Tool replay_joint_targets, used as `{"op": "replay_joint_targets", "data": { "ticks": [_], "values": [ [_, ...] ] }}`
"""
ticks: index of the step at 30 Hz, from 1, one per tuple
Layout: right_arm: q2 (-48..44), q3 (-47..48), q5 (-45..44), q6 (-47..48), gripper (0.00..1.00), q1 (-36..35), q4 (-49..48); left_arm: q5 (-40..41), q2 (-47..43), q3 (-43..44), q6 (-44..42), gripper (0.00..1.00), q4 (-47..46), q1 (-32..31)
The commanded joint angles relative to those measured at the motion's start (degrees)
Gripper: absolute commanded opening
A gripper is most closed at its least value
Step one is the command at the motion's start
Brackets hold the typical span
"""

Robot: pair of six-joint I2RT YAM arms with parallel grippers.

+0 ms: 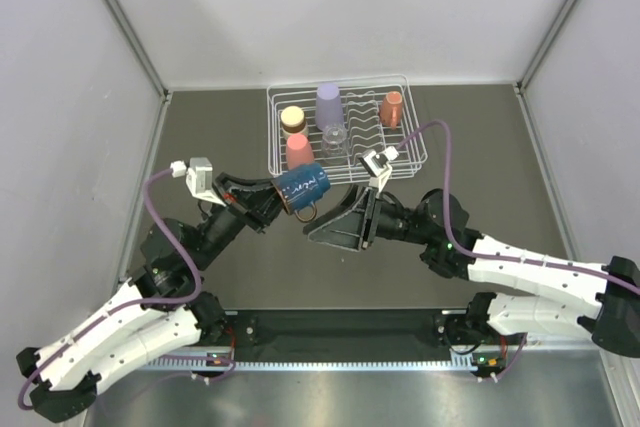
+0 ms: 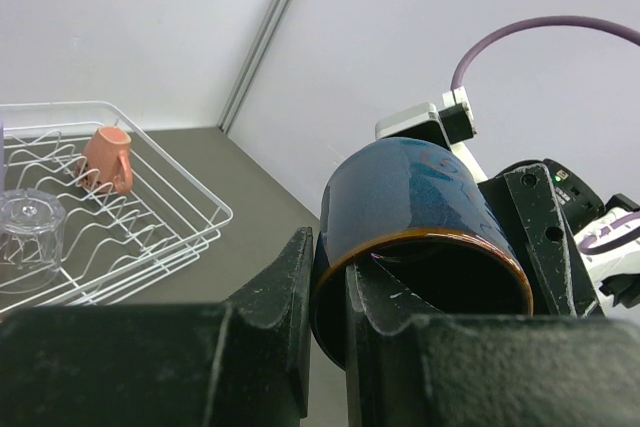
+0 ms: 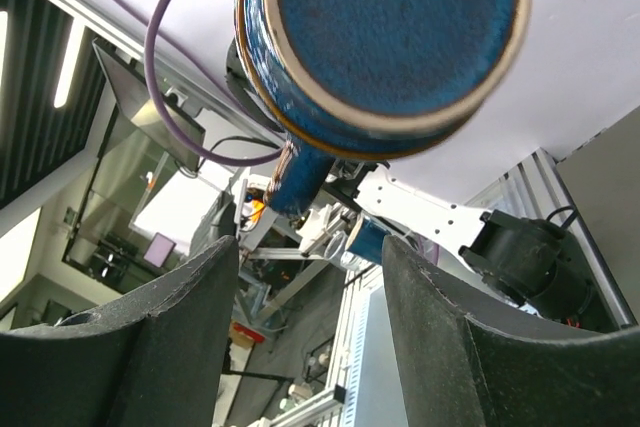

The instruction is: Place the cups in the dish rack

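Note:
My left gripper [image 1: 280, 201] [image 2: 328, 252] is shut on the rim of the dark blue mug [image 1: 303, 186] [image 2: 415, 217] [image 3: 385, 32], one finger inside and one outside. It holds the mug on its side in the air, just in front of the white wire dish rack [image 1: 410, 152] [image 2: 190, 202]. My right gripper [image 1: 314, 231] [image 3: 310, 257] is open just below the mug, whose handle [image 3: 300, 172] points toward the gap. Inside the rack are a lavender tumbler [image 1: 328, 102], a pink tumbler [image 1: 298, 152] and a salmon mug [image 1: 392, 107] [image 2: 108, 157].
A clear upturned cup [image 1: 335, 139] [image 2: 30, 232] and a tan-topped cup [image 1: 292, 119] also sit in the rack. Grey walls enclose the dark table on three sides. Both arms cross the table's middle, their purple cables looping above them.

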State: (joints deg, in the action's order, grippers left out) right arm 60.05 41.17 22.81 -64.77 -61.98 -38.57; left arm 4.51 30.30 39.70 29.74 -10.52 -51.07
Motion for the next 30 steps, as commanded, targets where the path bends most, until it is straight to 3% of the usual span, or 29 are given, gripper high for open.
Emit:
{"op": "replay_joint_targets", "data": {
  "ticks": [1,9,17,30],
  "values": [
    [0.50,3.48,-0.04,-0.53,0.59,-1.04,-4.94,-1.87,0.37,0.81,0.33,0.00,-8.29,0.09],
    [0.24,2.60,-2.68,-2.02,0.55,-1.04,-6.69,-2.05,0.46,-0.41,0.94,0.00,-8.72,0.00],
    [1.73,1.81,-3.65,-5.18,0.42,-0.96,-11.08,-3.98,0.19,-0.68,0.94,0.00,-8.99,0.09],
    [4.02,2.43,-5.67,-8.26,0.34,-1.13,-10.48,-6.71,-0.42,-1.56,0.85,0.00,-8.81,0.09]
  ]
}}
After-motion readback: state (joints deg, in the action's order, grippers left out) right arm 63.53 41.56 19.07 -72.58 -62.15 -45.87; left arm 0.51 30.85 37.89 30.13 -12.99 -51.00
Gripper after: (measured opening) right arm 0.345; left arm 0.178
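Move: The left hand already holds the blue mug by its rim, the mug's middle about 4 cm to its right, 3 cm ahead and 3 cm up. From the right hand, whose fingers point left, the mug lies roughly 6 cm ahead, 3 cm left and 5 cm up, its handle hanging back towards those fingers. The pink cup in the dish rack is some 23 cm ahead of the left hand and level sideways, about 33 cm lower; the rack's middle is about 5 cm beyond that cup and 8 cm to its right. Upward by about 2 cm and then slightly forward, the right hand eases in under the mug's bottom end, rolling a few degrees while its open fingers close by nearly half around the handle; a firm pinch can't be seen yet. The left hand keeps its grip on the rim and drifts about 1 cm right, bringing the mug to meet it. ##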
